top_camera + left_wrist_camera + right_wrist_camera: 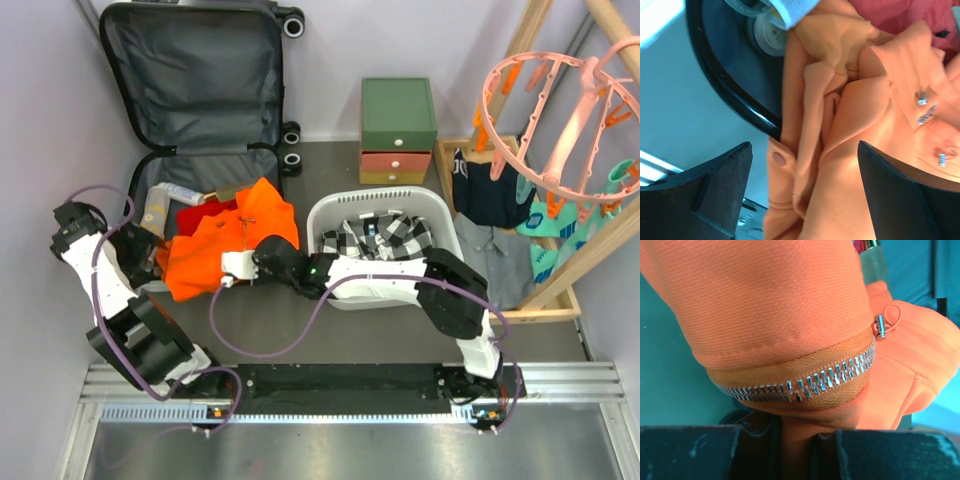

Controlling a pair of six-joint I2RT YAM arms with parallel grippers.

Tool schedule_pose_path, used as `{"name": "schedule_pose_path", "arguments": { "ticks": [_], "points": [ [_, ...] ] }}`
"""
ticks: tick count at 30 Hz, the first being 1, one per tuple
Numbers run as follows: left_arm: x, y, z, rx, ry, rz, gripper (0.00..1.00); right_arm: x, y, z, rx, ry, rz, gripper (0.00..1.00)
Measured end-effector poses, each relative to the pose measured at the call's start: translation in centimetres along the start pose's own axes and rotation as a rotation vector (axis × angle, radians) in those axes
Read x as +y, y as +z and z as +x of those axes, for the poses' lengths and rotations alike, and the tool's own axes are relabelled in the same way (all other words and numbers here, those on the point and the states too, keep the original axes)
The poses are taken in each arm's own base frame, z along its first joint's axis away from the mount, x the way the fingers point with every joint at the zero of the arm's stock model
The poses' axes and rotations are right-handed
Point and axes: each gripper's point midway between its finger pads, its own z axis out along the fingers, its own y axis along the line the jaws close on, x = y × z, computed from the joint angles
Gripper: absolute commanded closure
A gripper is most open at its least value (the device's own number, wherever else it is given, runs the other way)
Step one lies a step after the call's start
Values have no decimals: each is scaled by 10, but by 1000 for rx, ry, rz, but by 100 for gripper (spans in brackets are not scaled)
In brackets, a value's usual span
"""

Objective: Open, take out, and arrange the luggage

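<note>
The luggage lies open at the back left, its grey-lined lid up against the wall. An orange zip jacket spills out of its lower half over the front rim. My right gripper is shut on the jacket's front edge; the right wrist view shows orange cloth pinched between the fingers and a metal zip beyond them. My left gripper is open over the jacket's left side by the suitcase rim; its fingers straddle orange folds without touching them.
A white laundry basket with checked clothes stands right of the jacket. A green-and-orange drawer box stands behind it. A pink peg hanger on a wooden rack is at the far right. Red cloth and small items lie in the suitcase.
</note>
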Motion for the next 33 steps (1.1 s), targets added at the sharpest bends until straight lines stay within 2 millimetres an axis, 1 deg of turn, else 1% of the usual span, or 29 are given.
{"name": "schedule_pose_path", "arguments": {
  "ticks": [5, 6, 12, 15, 18, 19, 20, 22, 23, 25, 26, 33],
  "points": [
    [-4, 5, 8, 47, -67, 26, 14, 1, -4, 3, -26, -39, 29, 100],
    [-4, 7, 11, 58, -74, 27, 16, 1, -6, 3, -33, -46, 35, 100],
    [2, 25, 33, 153, -125, 30, 20, 3, -13, 5, -47, -106, 47, 100],
    [1, 30, 41, 186, -144, 47, 32, 4, -14, 4, -48, -134, 57, 100],
    [-2, 32, 44, 199, -147, 73, 47, 3, -16, 4, -53, -157, 59, 100],
    [-3, 32, 45, 201, -144, 76, 54, 3, -16, 4, -53, -158, 59, 100],
    [-2, 32, 45, 202, -140, 76, 69, 3, -17, 3, -51, -159, 57, 100],
    [-1, 31, 45, 205, -141, 72, 80, 2, -17, 3, -44, -159, 49, 100],
    [0, 30, 45, 210, -141, 67, 90, 2, -18, 2, -42, -160, 46, 100],
    [0, 26, 44, 227, -144, 59, 99, 3, -18, 3, -38, -161, 41, 100],
    [-1, 24, 44, 236, -145, 57, 100, 2, -18, 2, -36, -161, 39, 100],
    [-4, 17, 43, 279, -134, 53, 100, 4, -20, 3, -19, -150, 15, 100]
  ]
}}
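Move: The orange jacket's left edge lies about 4 cm to the right of the open left gripper, level with it fore and aft and some 5 cm below. In the suitcase, the beige roll is roughly 10 cm ahead and 1 cm to the right, and the red cloth about 10 cm ahead and 12 cm to the right, both some 8 cm lower. From the right gripper, already holding the jacket, that edge is around 17 cm left, 1 cm back and about level. Bring the left gripper about 4 cm right and as far down onto the orange jacket's left edge, swinging its fingertips some 15 degrees towards the right. Shut the fingers on the bunched cloth there, then raise it slightly, just over 1 cm. Keep the right gripper's pinch on the jacket while easing that hand a couple of centimetres right and back, fingertips tilting up a little. ##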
